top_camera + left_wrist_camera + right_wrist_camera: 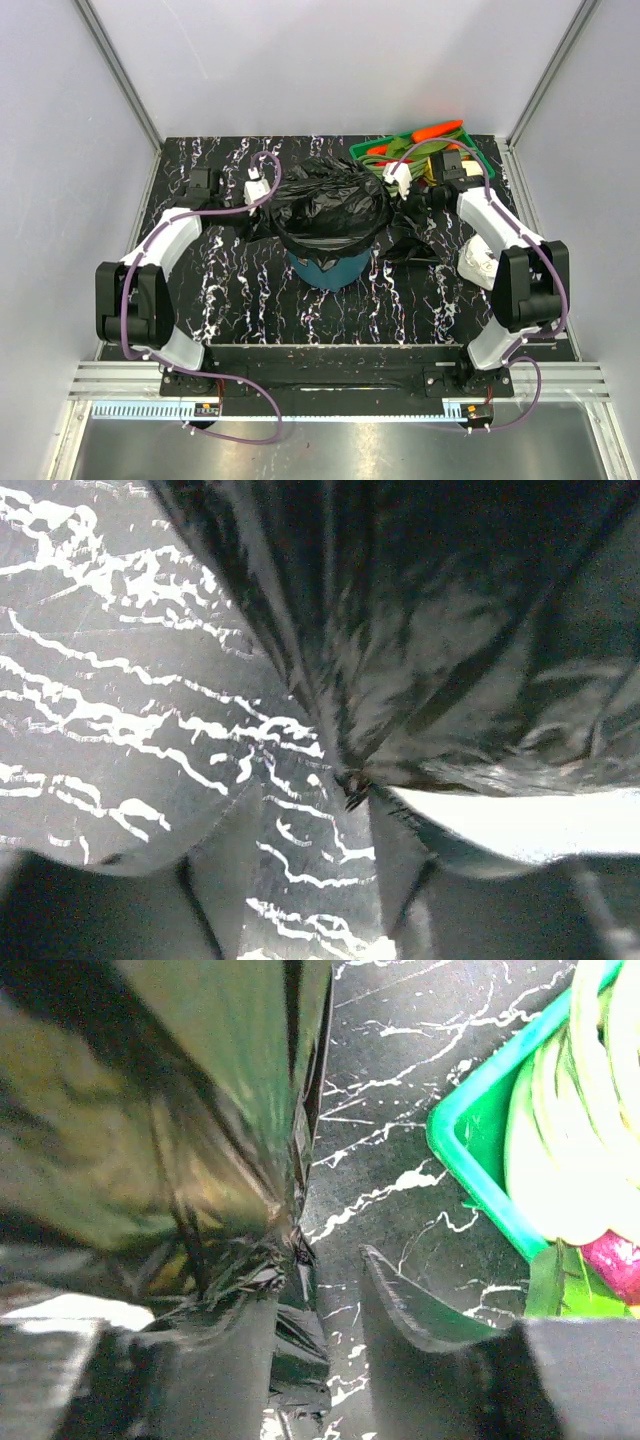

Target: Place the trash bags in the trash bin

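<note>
A glossy black trash bag is draped over the mouth of the teal trash bin at the table's middle. More black film trails onto the table right of the bin. My left gripper sits at the bag's left edge. In the left wrist view this gripper is open, marble table showing between its fingers, and a bunched corner of the bag touches the right fingertip. My right gripper is at the bag's right edge. It is open, the bag lying against its left finger.
A green tray of vegetables stands at the back right, close behind the right gripper, and its rim shows in the right wrist view. A white wrinkly wad lies by the right arm. Grey walls enclose the table.
</note>
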You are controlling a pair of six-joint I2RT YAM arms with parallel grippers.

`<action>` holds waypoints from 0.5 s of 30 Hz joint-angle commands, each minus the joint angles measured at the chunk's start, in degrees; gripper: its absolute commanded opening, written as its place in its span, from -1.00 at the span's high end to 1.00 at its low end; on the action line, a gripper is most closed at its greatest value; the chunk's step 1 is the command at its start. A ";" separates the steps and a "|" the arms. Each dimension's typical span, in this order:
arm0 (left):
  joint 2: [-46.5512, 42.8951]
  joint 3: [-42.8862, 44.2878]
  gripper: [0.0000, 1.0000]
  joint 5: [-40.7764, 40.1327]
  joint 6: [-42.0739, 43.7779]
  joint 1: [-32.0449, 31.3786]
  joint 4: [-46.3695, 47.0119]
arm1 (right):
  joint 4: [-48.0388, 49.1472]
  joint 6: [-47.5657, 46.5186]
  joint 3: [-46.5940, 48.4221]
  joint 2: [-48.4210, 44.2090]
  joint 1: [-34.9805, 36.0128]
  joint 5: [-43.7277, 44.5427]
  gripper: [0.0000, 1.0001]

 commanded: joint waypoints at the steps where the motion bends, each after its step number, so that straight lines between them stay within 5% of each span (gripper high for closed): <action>1: -1.49 -1.81 -0.28 -8.52 0.59 0.53 -1.82 | -0.98 -0.63 1.39 -4.68 -0.24 4.95 0.02; 5: -5.01 -1.72 -0.98 -7.20 -1.69 0.97 -1.73 | -3.00 -1.33 2.10 -5.83 -0.24 5.83 -0.19; 8: -7.38 -0.58 -0.98 -5.45 -2.92 1.76 -3.04 | -3.71 -1.42 2.27 -6.79 -0.24 6.80 -0.59; 15: -13.35 1.61 -0.98 -0.53 -3.72 5.53 -7.08 | -6.08 -1.42 4.12 -9.78 -0.24 10.40 -0.71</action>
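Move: The trash bin, with the trash bag draped over its mouth, has its middle about 14 cm right, 3 ahead of and 6 below the left hand. From the right hand the bin is some 15 cm left, 1 back and 6 below. The black sheet lies around 3 cm right, 2 back and 15 below the right hand; the vegetable crate about 15 ahead, 6 right and 14 below; the white bundle roughly 19 right, 4 back and 14 below. Both hands let go of the trash bag's edges at either side of the bin, their already part-open fingers spreading wide and coming clear. The left hand draws off left and up, about 3 cm each way, easing back a little and turning slightly counter-clockwise; the right backs off up and right, nearly 4 cm in all. ##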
